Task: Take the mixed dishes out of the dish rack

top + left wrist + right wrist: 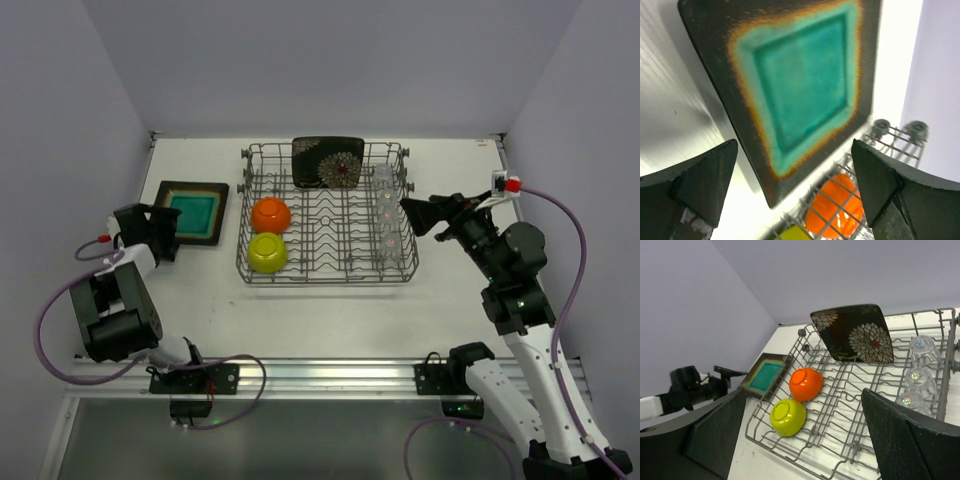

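Observation:
The grey wire dish rack (325,281) stands mid-table. A flowered black plate (328,162) leans upright at its back. An orange bowl (271,214) and a yellow-green bowl (267,252) lie upside down on its left side, and several clear glasses (386,215) line its right side. The teal-centred plate (192,211) lies flat on the table left of the rack. My left gripper (170,235) is open at that plate's near-left edge, holding nothing; the plate (805,75) lies just beyond its fingers. My right gripper (415,218) hovers open and empty over the rack's right edge, facing the bowls (806,383).
White walls close in the table at the back and both sides. The arm bases sit on a metal rail (330,372) along the near edge. Purple cables (575,250) trail from both arms.

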`<action>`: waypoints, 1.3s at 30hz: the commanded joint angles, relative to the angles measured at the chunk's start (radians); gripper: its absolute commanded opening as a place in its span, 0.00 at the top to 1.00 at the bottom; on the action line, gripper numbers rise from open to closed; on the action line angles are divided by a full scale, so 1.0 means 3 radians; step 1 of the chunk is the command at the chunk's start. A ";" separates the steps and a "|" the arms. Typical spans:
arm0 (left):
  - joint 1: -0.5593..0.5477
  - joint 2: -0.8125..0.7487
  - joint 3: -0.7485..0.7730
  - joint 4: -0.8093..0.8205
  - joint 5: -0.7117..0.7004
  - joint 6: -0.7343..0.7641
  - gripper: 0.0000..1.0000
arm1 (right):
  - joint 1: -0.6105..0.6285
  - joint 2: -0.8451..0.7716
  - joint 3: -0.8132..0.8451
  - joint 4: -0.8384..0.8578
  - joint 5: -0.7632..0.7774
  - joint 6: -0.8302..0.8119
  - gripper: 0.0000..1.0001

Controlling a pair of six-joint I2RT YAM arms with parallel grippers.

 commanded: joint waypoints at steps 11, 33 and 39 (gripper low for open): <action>-0.0023 -0.2084 0.0322 -0.0954 0.0289 0.1022 0.00 | -0.0009 0.0887 0.0569 -0.0176 0.0412 -0.0424 0.01; -0.1688 -0.2913 0.0373 -0.1931 -0.1298 0.2696 0.00 | 0.0532 0.2549 0.2502 -0.1044 0.0314 -0.3480 0.01; -0.1869 -0.3128 0.0379 -0.2115 -0.1852 0.2614 0.00 | 0.0645 0.3076 0.2860 -0.1122 0.0617 -0.4283 0.01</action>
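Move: The patterned plate standing in the rack is some 31 cm ahead of the right hand, 18 cm left and 22 cm below; the farthest glass lies 29 cm ahead, 1 cm left and 27 cm down, and the orange bowl 16 cm ahead, 36 cm left. From the left hand the patterned plate is about 19 cm ahead and 46 cm right; the laid-down green plate's middle is 9 cm ahead, 5 cm right. Send the open right gripper forward about 17 cm and then also left, high above the glasses towards the patterned plate, rolling it some 60 degrees, left side dropping. Meanwhile raise the wide-open left gripper off the green plate, up nearly 25 cm, drawing back and right, then let it sink partway while it rolls left side up and turns clockwise. ##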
